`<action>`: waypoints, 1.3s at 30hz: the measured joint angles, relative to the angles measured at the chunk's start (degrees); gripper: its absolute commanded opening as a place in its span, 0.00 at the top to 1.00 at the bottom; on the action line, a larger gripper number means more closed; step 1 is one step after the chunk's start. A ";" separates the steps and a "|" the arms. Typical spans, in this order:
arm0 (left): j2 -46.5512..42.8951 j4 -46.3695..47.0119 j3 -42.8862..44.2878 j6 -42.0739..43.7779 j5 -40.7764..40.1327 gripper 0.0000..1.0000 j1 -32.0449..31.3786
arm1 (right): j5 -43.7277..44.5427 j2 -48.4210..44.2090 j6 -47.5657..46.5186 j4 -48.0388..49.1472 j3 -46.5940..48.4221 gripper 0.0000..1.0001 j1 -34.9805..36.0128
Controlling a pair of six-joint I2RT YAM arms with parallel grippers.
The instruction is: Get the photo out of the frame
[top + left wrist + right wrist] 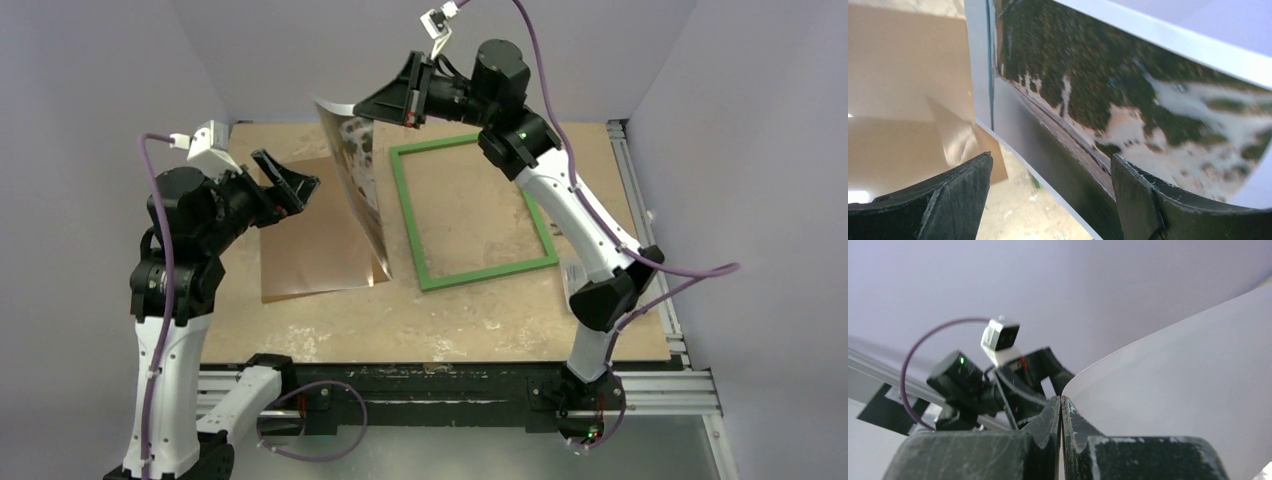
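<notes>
The photo [360, 175] hangs curled in the air between the arms, its lower corner close to the table. My right gripper [365, 104] is shut on its top corner. In the right wrist view the jaws [1061, 401] pinch the sheet's white back [1188, 375]. The green frame [490, 272] lies flat and empty on the table, to the right of the photo. My left gripper [306, 184] stands open just left of the photo, apart from it. In the left wrist view the printed landscape [1128, 90] fills the space beyond the open fingers [1050, 165].
A brown board [310, 245] lies flat on the table under the left gripper, and it also shows in the left wrist view [903, 75]. A small clear plastic piece [574, 272] sits by the right arm. Rails run along the table's near and right edges.
</notes>
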 measured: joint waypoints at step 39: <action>4.63 1.31 -16.81 2.84 -0.94 0.18 -1.22 | 29.99 9.66 -4.33 11.37 -37.55 1.00 -7.78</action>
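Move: The right gripper pinches the raised photo by its edge; the photo's middle hangs roughly 20 cm below it, some 5 cm to the left and 2 cm ahead. The green frame's left bar lies about 17 cm ahead, 4 cm right and 50 cm down, and the brown board 14 cm ahead, 17 cm left at that same level. From the open left gripper, the photo's middle is about 7 cm ahead, 9 cm right and 9 cm below. Keep the right gripper shut on the photo's edge and, after a slight further lift, swing it down about 35 cm and forward towards the green frame's left bar, drifting right, then ease back a few centimetres; let its fingertips dip and turn clockwise towards forward. Raise the open left gripper slightly, then sink it to some 14 cm below its start, tipping it down, without gripping. ##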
